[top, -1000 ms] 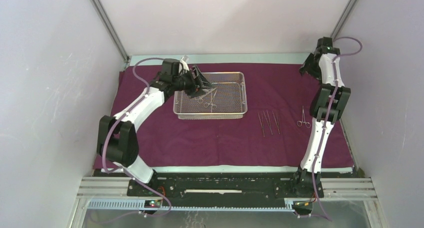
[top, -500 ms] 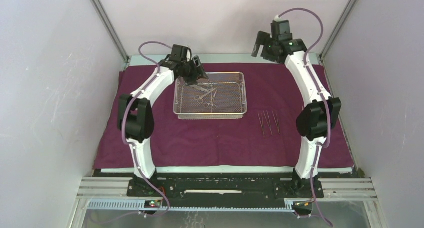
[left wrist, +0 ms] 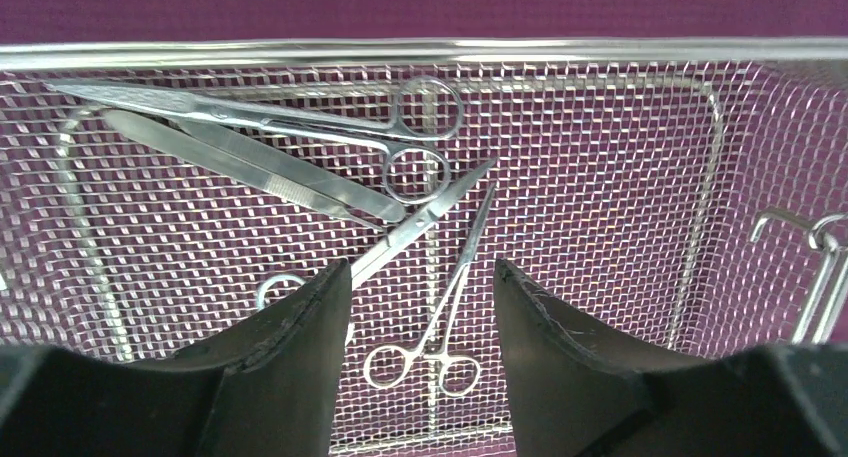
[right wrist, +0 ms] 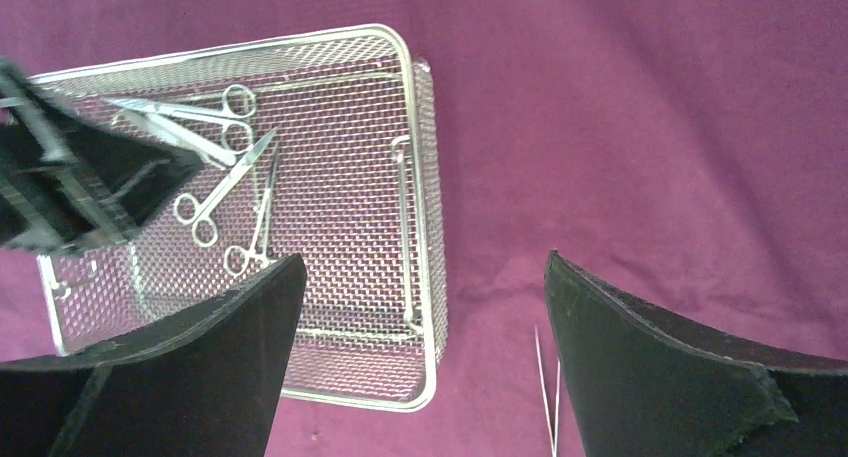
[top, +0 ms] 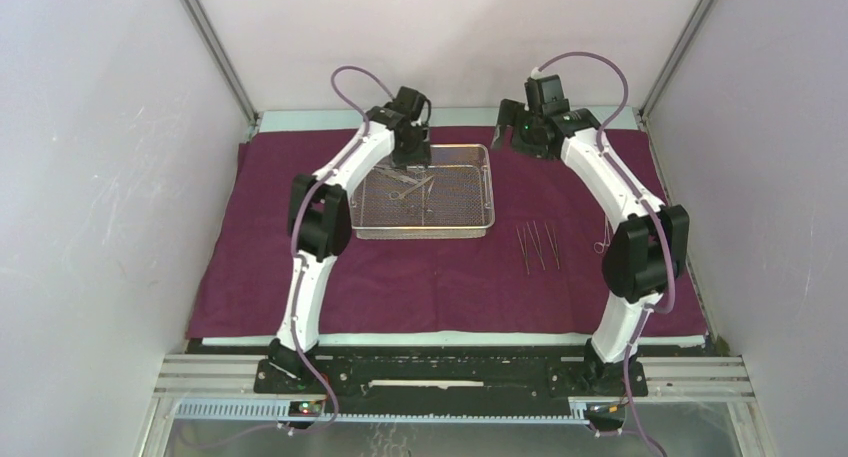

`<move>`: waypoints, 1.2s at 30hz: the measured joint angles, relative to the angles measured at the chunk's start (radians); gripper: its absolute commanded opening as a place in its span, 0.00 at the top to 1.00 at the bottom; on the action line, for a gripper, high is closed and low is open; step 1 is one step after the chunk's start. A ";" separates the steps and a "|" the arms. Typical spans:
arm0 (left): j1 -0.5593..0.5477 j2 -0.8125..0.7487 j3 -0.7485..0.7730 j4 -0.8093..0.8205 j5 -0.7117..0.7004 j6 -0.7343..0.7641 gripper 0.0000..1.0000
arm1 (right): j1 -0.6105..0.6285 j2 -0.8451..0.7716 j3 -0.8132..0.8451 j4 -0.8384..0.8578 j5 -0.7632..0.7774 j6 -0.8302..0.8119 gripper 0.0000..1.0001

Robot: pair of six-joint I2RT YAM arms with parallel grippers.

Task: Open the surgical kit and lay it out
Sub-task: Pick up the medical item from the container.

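The maroon cloth wrap (top: 440,277) lies spread flat over the table. On it stands the wire-mesh tray (top: 490,192), holding scissors (left wrist: 300,120), flat tweezers (left wrist: 250,167), a second pair of scissors (left wrist: 430,212) and ring-handled forceps (left wrist: 428,353). My left gripper (left wrist: 422,269) hangs open over the tray's back part, straddling the forceps without touching them. The right gripper (right wrist: 422,259) is wide open and empty, high above the tray's right rim (right wrist: 430,227). Thin tweezers (top: 537,245) and one pair of forceps (top: 603,239) lie on the cloth to the tray's right.
White enclosure walls and slanted metal posts (top: 215,52) close in the back and sides. A metal rail (top: 450,377) carries both arm bases at the near edge. The right arm's elbow (top: 640,252) hangs over the cloth's right side, partly covering the forceps there.
Both arms swung toward the back centre. The left gripper moved right over the tray and narrowed slightly. The right gripper came from the far right to above the tray's right rear corner.
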 measured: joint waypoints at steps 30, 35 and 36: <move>-0.152 0.137 0.040 -0.100 -0.121 0.005 0.65 | 0.010 -0.081 -0.126 0.105 -0.097 0.013 0.02; -0.151 0.138 0.042 -0.121 -0.132 0.003 0.75 | 0.012 -0.081 -0.129 0.109 -0.103 0.013 0.02; -0.150 0.138 0.042 -0.126 -0.130 0.001 0.77 | 0.012 -0.081 -0.129 0.110 -0.105 0.013 0.02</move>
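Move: The medical item, a small clamp in the wire tray, lies about 5 cm back, 4 cm to the right and 8 cm below the left hand. The silver scissors lie some 4 cm to the clamp's left and 3 cm farther out; the tweezers about 8 cm to its left and 6 cm farther out. From the right hand, the clamp is some 17 cm to the left, 1 cm back and 18 cm below. The left fingertips come down to straddle the clamp's shanks just ahead of its finger loops, though actual contact can't be made out. The hand first sinks about 6 cm into the tray while drawing back, then levels off and slides on back and to its right. It tilts some 15 degrees, left side rising and fingers tipping more steeply down, as the fingers close from over half open to about a quarter. ##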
